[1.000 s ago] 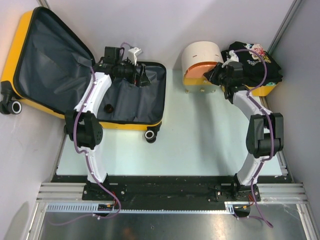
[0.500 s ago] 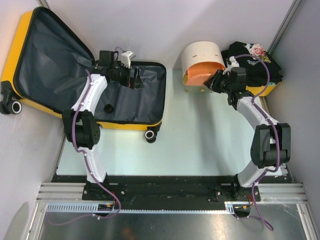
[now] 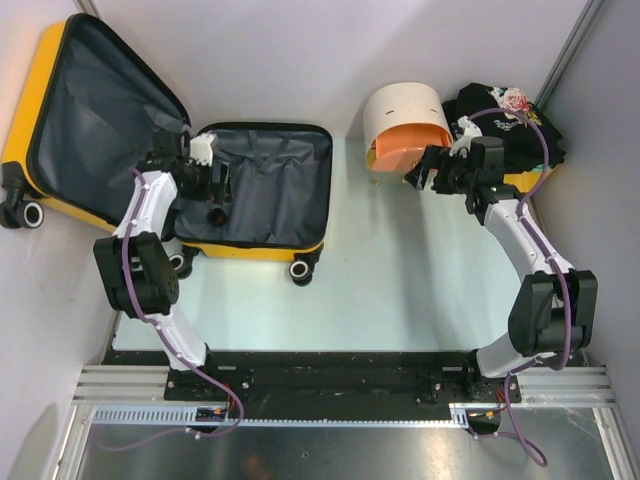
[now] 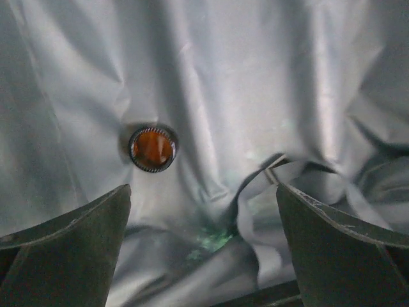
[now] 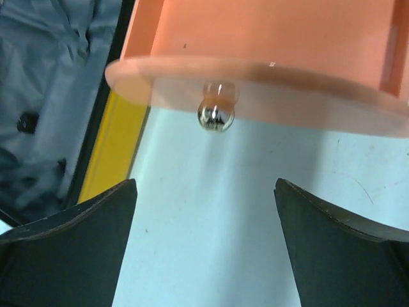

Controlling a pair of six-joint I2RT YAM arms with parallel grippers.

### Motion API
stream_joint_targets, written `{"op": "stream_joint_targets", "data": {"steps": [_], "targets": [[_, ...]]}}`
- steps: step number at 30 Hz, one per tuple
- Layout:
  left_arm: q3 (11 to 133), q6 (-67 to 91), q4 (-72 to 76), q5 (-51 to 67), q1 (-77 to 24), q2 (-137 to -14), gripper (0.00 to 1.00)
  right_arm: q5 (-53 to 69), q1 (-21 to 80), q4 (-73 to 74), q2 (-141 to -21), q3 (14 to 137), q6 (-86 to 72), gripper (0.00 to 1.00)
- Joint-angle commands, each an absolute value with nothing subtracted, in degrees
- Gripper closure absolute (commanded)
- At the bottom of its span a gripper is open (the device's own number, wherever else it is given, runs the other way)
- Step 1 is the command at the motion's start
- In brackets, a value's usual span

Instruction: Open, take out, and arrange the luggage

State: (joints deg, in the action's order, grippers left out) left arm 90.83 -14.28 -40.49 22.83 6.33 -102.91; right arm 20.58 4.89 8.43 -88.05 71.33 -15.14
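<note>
The luggage [image 3: 262, 245] lies open at the left, its lid [image 3: 90, 110] leaning against the wall and its dark grey lining [image 4: 211, 77] crumpled. My left gripper [image 3: 220, 181] [image 4: 203, 214] hangs open over the left part of the lower half, holding nothing. A small round brown bottle top [image 4: 153, 149] [image 3: 215, 215] pokes out of the lining just ahead of it. My right gripper [image 3: 416, 173] [image 5: 204, 204] is open above the table, a short way from the silver knob [image 5: 216, 116] of the orange drawer [image 5: 268, 32] [image 3: 406, 146].
The cream cabinet [image 3: 402, 108] stands at the back with its orange drawer pulled out. Black clothes with a flower [image 3: 508, 118] are heaped on a yellow bin [image 3: 524, 181] at the back right. The luggage's yellow rim [image 5: 115, 153] lies left of the right gripper.
My right gripper has opened and let go of the drawer knob after drawing the drawer out, backing slightly away. My left gripper has swung left across the luggage, staying open.
</note>
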Motion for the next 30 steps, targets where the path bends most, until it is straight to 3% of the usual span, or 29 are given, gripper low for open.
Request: {"op": "stream_joint_targets", "data": {"steps": [1,10,25,30], "targets": [[87.01,-20.11,-41.48,15.91,6.59,-102.30,0.00,24.68,5.19,17.82,-84.64,71.11,-3.44,0.05],[95.79,-18.73,-41.66,11.96,6.59,-114.25,0.12,30.41,7.73,19.69,-80.33,69.26,7.81,0.03],[99.05,-14.94,-41.57,11.95,6.50,-122.69,0.23,30.94,8.70,14.33,-79.72,69.26,8.96,0.03],[99.14,-14.94,-41.57,13.62,6.50,-123.22,0.38,30.94,9.05,12.40,-79.72,69.26,8.88,0.03]]}}
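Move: The small brown jar on the suitcase floor lies about 14 cm below the left hand, some 3 cm ahead and 4 cm to its left. Around it, a strap buckle sits roughly 9 cm to the right of the jar and 4 cm nearer the base, and the suitcase's front rim is about 10 cm straight back of it. The right hand has the jar some 55 cm to its left, 2 cm ahead and 20 cm down; the drawer knob it has let go of is 4 cm ahead, 1 cm left and 1 cm down. The left hand sinks about 12 cm into the open suitcase towards the brown jar, easing some 4 cm left and first a little back, then forward, while its fingers tip about 15 degrees steeper and narrow from wide open to around two-thirds, one on each side of the jar, with no grip yet visible. Meanwhile the right hand, still open, backs about 5 cm away from the drawer knob, drifting 3 cm left and turning some 20 degrees counter-clockwise. ##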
